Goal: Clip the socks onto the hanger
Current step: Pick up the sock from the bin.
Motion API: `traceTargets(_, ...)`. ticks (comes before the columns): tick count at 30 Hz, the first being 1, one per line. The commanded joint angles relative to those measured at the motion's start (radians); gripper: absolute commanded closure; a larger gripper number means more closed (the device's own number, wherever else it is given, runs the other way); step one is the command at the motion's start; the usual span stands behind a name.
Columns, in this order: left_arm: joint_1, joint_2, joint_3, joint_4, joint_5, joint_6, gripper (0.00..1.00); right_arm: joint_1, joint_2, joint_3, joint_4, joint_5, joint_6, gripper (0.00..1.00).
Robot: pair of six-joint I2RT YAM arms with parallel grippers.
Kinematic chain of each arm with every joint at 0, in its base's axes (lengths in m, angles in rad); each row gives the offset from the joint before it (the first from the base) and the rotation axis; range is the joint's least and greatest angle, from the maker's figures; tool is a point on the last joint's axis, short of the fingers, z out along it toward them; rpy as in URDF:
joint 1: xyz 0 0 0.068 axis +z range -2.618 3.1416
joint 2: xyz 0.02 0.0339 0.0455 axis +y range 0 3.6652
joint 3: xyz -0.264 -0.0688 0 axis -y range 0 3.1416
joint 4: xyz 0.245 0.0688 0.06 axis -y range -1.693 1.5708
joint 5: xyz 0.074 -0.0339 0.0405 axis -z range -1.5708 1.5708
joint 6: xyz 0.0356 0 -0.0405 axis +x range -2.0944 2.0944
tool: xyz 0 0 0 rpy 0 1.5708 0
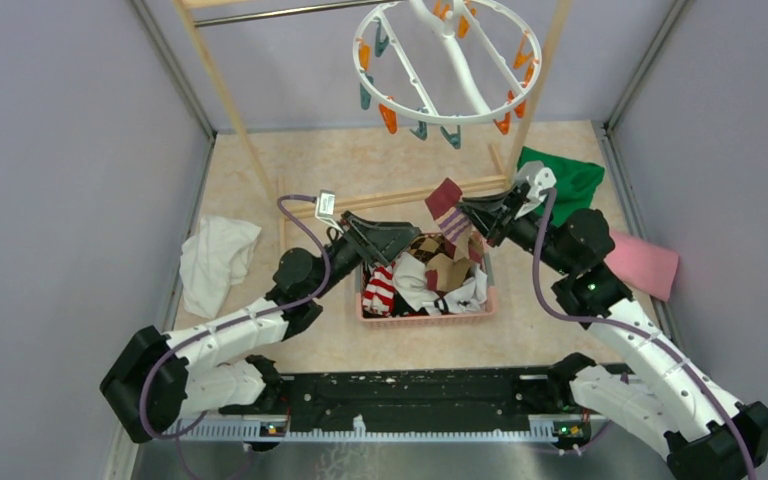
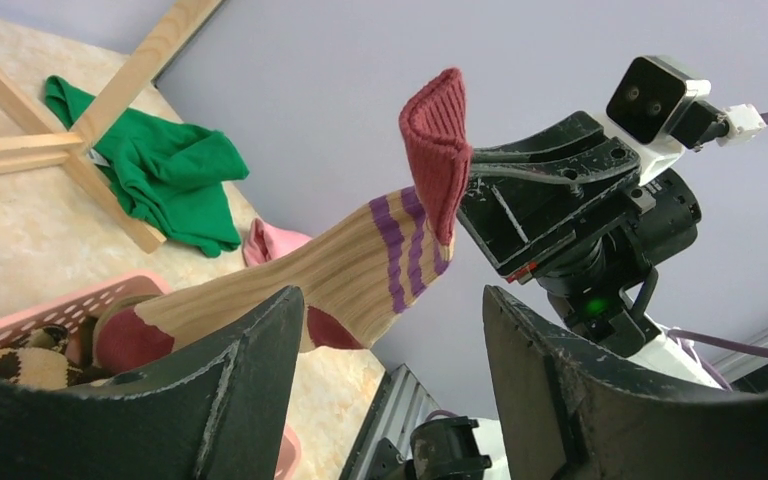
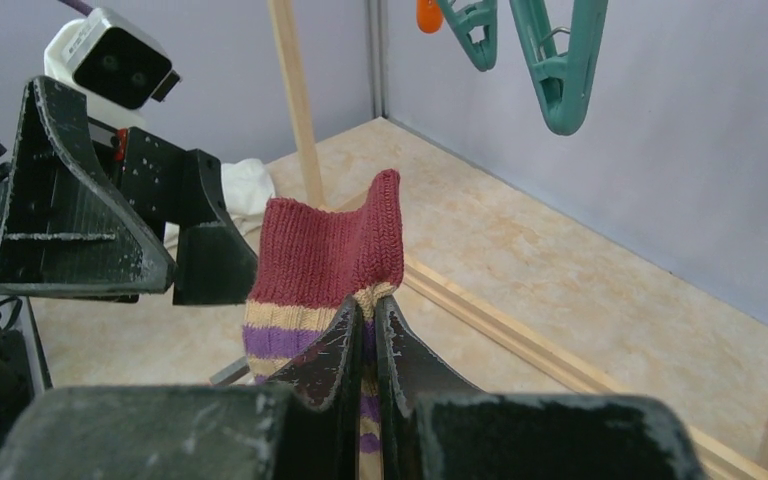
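A tan sock (image 1: 450, 210) with a maroon cuff and purple stripes hangs over the pink basket (image 1: 425, 318). My right gripper (image 3: 370, 303) is shut on it just below the cuff (image 3: 325, 245). In the left wrist view the sock (image 2: 360, 270) slants down toward the basket, just beyond my left gripper (image 2: 392, 300). That gripper stands open with nothing between its fingers. More socks lie in the basket, among them a red-and-white striped one (image 1: 380, 290) and a brown argyle one (image 1: 425, 245). The round white hanger (image 1: 460, 120) hangs above at the back, with orange and teal pegs (image 3: 560, 70).
The wooden rack frame (image 1: 400, 197) crosses the floor behind the basket, with uprights on both sides. A white cloth (image 1: 215, 260) lies at the left. A green cloth (image 1: 565, 180) and a pink cloth (image 1: 645, 262) lie at the right. Grey walls enclose the space.
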Motion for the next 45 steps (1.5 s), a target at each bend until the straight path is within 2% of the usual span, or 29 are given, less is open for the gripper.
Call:
traceTargets(1,-0.037,0.019,0.054,0.065,-0.081,-0.031,0.28,-0.013,0.004,0.004,0.07,0.015,0.063,1.0)
traceTargets(14,-0.119,0.176,0.173,0.066,-0.118,-0.027,0.29,-0.017,0.003,-0.018,0.117,0.014,0.105,1.0)
traceTargets(21,-0.118,0.174,0.202,0.068,-0.143,0.063,0.29,-0.019,-0.024,-0.037,0.112,0.007,0.107,1.0)
traceTargets(30,-0.118,0.173,0.2,0.075,-0.142,0.103,0.42,-0.02,-0.032,-0.048,0.119,-0.035,0.115,1.0)
traceTargets(36,-0.118,0.192,0.187,0.168,-0.102,0.122,0.52,-0.02,-0.028,-0.057,0.144,-0.061,0.128,1.0)
traceTargets(41,-0.118,0.209,0.161,0.272,-0.093,0.128,0.52,-0.019,-0.029,-0.054,0.15,-0.07,0.133,1.0)
traceTargets(45,-0.118,0.217,0.169,0.272,-0.092,0.132,0.52,-0.02,-0.034,-0.059,0.158,-0.079,0.135,1.0)
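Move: The maroon cuff of the sock, pinched just below it by the right hand, lies about 7 cm to the left hand's right, 4 cm ahead and 5 cm up. From the left hand, the bin's middle is roughly 6 cm ahead, 3 cm right and 25 cm below; the nearest teal clip is about 13 cm ahead, 7 cm right and 13 cm above. From the right hand the cuff is level ahead, 2 cm left and 3 cm up. Left hand goes some 5 cm right, then up, narrowing its fingers around the sock's cuff; right keeps hold. ##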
